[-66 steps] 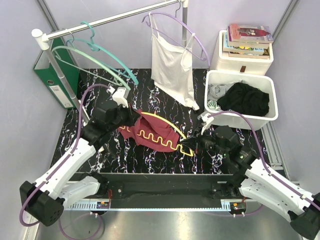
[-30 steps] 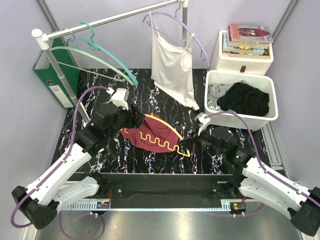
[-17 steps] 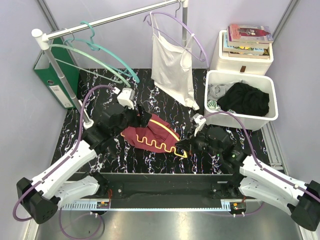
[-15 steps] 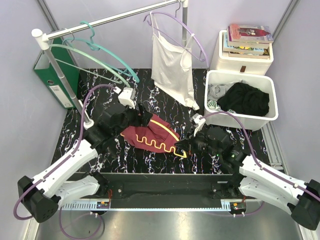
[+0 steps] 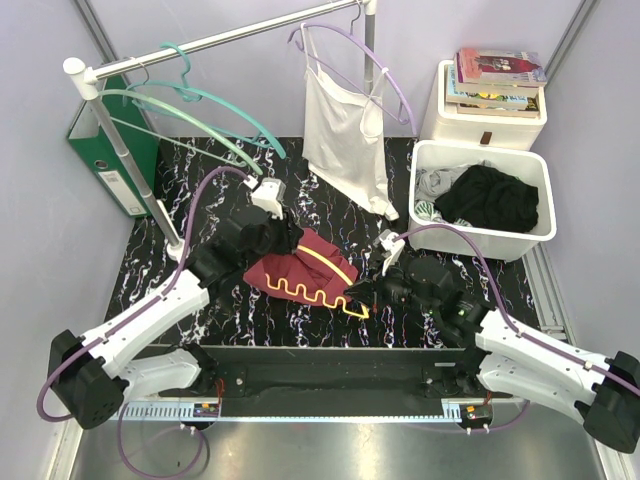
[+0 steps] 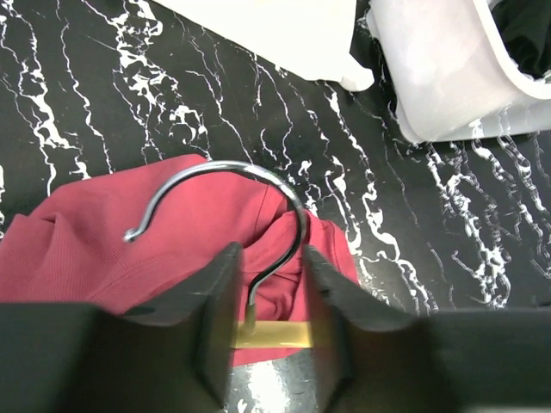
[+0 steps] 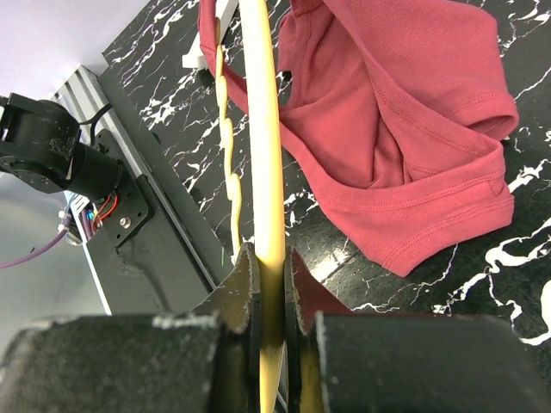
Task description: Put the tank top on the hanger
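Note:
The maroon tank top [image 5: 296, 266] lies bunched on the black marbled table, with the yellow hanger [image 5: 300, 291] partly inside it. My left gripper [image 5: 285, 238] is at the hanger's top. In the left wrist view its jaws [image 6: 269, 258] stand open on either side of the metal hook's [image 6: 222, 170] stem, with a gap on both sides. The yellow neck [image 6: 274, 334] and tank top [image 6: 95, 249] lie beneath. My right gripper [image 5: 362, 293] is shut on the hanger's right arm [image 7: 269, 155], its fingers [image 7: 271, 258] pinching the yellow bar beside the tank top [image 7: 405, 112].
A white camisole [image 5: 345, 130] hangs on a lilac hanger from the rail [image 5: 220, 40]. Teal hangers [image 5: 200, 105] hang to its left. A white bin [image 5: 520, 235] with a black garment stands at the right, with books [image 5: 495, 75] behind it. A green binder [image 5: 100, 150] leans at the far left.
My left gripper has moved a little right at the hanger's hook. The right gripper and the hanger's end have slid a little left, and the tank top is more bunched.

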Available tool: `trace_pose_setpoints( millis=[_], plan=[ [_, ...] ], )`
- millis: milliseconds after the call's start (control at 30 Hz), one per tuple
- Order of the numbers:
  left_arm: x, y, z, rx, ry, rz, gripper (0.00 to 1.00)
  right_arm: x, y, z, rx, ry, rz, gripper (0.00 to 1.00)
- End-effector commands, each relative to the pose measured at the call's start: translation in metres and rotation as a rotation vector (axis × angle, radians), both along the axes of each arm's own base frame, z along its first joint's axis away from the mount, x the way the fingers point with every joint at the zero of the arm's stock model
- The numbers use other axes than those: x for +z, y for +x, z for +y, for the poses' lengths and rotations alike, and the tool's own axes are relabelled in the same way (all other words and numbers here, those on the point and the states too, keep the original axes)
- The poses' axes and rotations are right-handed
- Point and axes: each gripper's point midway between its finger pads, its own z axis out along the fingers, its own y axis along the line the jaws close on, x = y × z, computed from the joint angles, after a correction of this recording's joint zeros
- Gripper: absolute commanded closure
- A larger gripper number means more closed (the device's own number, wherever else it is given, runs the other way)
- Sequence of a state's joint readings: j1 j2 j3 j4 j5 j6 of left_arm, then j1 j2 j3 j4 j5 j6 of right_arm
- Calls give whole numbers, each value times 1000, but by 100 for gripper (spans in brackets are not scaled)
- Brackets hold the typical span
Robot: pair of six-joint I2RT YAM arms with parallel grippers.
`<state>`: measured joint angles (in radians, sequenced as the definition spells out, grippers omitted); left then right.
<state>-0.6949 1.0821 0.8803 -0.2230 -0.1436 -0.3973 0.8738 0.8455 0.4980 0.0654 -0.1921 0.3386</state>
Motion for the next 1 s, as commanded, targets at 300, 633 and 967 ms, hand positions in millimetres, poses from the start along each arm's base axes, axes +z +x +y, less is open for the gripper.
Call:
trace_pose_setpoints(
  millis=[300,633,967],
  plan=[
    [3,1,3,17,130,5,100,53,12,7,-61,161,-89,100],
    [13,-4,6,16,181,33,100,52,16,-1,-116,130,-52,48],
    [6,-2,39,58,389,7,100,57,41,-50,-428,81,-18,26]
  ],
)
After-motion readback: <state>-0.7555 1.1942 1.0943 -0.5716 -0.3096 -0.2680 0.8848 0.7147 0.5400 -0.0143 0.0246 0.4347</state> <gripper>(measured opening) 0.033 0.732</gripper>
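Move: The yellow hanger's neck is almost between the left hand's open fingers, about 2 cm below and 1 cm to their left, with none fore or aft. The right hand, pinching the hanger's right shoulder, has that neck some 10 cm ahead, 12 cm to its left and slightly above. The hanger's right tip is about 6 cm back and 3 cm right of the right hand, 3 cm lower; the red tank top's middle is 5 cm ahead, 10 cm left and 5 cm lower. Down about 2 cm and slightly left, the left hand shuts its fingers on the hanger's neck at the foot of the hook, then keeps that pinch while rolling its left side up some 20 degrees and drifting left. The right hand holds the shoulder still until that grip is made, then opens wide, lets go and backs off upward about 4 cm, also right and forward, turning clockwise. ##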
